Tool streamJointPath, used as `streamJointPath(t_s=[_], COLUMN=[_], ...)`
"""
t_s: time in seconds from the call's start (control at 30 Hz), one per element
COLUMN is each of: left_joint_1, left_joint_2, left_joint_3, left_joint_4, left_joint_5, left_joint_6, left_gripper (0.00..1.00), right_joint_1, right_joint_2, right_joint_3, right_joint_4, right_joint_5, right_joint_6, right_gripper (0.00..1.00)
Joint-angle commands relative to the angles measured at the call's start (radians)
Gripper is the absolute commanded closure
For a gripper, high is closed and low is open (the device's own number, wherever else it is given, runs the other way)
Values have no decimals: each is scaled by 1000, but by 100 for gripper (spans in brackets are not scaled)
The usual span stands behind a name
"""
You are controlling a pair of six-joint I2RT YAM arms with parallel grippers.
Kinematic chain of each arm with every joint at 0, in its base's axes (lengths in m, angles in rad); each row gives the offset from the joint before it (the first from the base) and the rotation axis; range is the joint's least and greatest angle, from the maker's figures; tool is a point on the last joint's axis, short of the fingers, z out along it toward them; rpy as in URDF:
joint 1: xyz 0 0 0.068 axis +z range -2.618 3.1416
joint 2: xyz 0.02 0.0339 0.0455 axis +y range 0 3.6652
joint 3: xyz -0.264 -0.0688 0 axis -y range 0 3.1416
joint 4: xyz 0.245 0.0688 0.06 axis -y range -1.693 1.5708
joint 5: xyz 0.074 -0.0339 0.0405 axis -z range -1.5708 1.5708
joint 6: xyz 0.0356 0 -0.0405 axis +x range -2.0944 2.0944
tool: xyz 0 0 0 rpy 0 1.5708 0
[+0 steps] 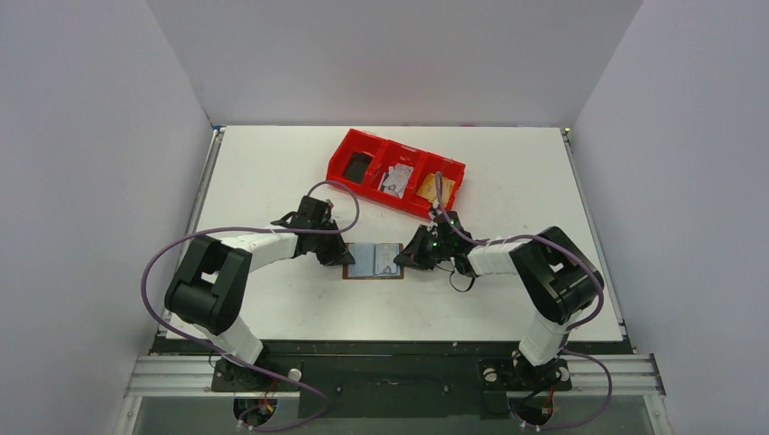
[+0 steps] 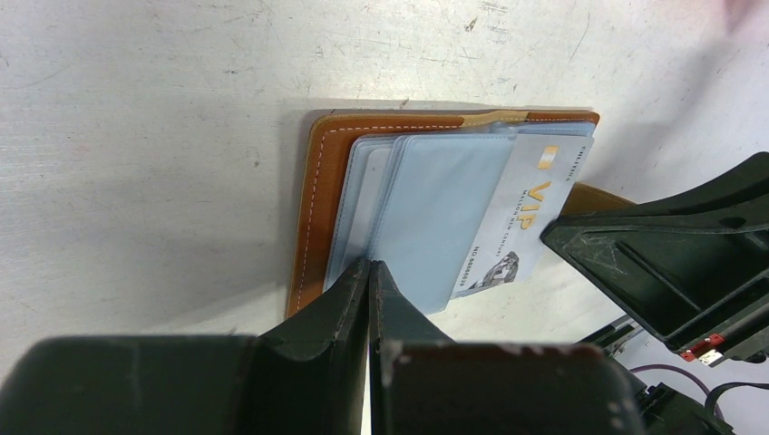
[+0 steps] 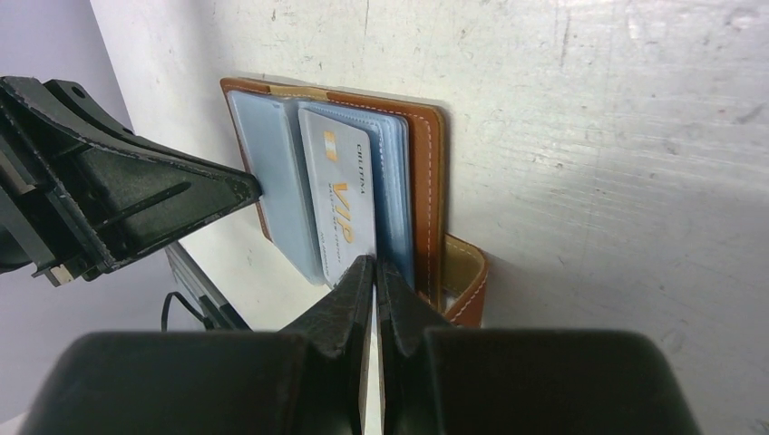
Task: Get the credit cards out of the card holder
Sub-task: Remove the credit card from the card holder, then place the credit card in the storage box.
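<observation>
The card holder [image 1: 374,260], a brown leather wallet, lies open on the white table between both grippers. Clear plastic sleeves [image 2: 435,208] fan out of it. A white credit card [image 2: 535,213] printed "VIP" sticks out askew from the sleeves, seen too in the right wrist view [image 3: 343,195]. My left gripper [image 2: 370,265] is shut, its tips on the sleeves at the wallet's left edge [image 1: 340,258]. My right gripper [image 3: 374,261] is shut at the card's near edge, beside the wallet's snap tab [image 3: 467,281]. Both pairs of fingers pinch the edges of the sleeves.
A red three-compartment tray [image 1: 396,172] stands behind the wallet, holding a dark item, a silvery item and a tan-gold flat piece [image 1: 429,188]. White walls enclose the table on three sides. The table's near edge lies close below the wallet.
</observation>
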Motion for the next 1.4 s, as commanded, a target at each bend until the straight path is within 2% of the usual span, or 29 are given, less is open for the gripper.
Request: streamJointPath(t_s=[0.0, 0.33, 0.37, 0.53, 0.63, 0.7, 1.03, 1.37], left_joint_1=[-5, -18, -19, -19, -19, -18, -10, 26], left_joint_2=[10, -26, -33, -81, -100, -116, -141, -155], left_joint_3=[-5, 72, 90, 153, 174, 182, 164, 91], left_joint_4=[-57, -82, -91, -117, -129, -131, -81, 81], left_joint_5=[-102, -80, -77, -61, -49, -37, 90, 249], left_joint_6=[19, 27, 28, 46, 53, 56, 49, -33], left_gripper=[100, 98, 96, 68, 59, 56, 50, 49], right_joint_1=[-11, -13, -13, -12, -12, -13, -13, -24], right_joint_2=[-60, -90, -93, -108, -115, -121, -162, -209], right_joint_3=[-7, 18, 21, 41, 52, 57, 87, 94], right_joint_4=[-11, -17, -17, -27, -32, -34, -38, 21], right_joint_5=[24, 4, 1, -3, -10, -13, -36, -95], right_joint_6=[-29, -11, -9, -3, -1, 3, 32, 104], right_gripper=[100, 100, 100, 100, 100, 100, 100, 100])
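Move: The credit card, its near-right edge already pinched by the right hand, has its middle about 3 cm left of that hand and 1 cm ahead. From the right hand the card holder's middle is some 7 cm left, its snap tab 3 cm right and 1 cm below, both level fore and aft, and the red tray roughly 25 cm straight ahead. From the left hand, resting shut on the left-hand sleeves, the card is about 10 cm right and 1 cm ahead. The right hand keeps its shut grip on the credit card's edge and lifts it about 7 cm, nearly straight up from the holder's right-hand page, slowly at first and then faster, while its wrist tilts slightly. The left fingertips come off the sleeves they were resting on and rise some 8 cm, forward and then easing back as they drift about 3 cm right towards the lifted card, opening to half and swinging their tips a little rightward. ##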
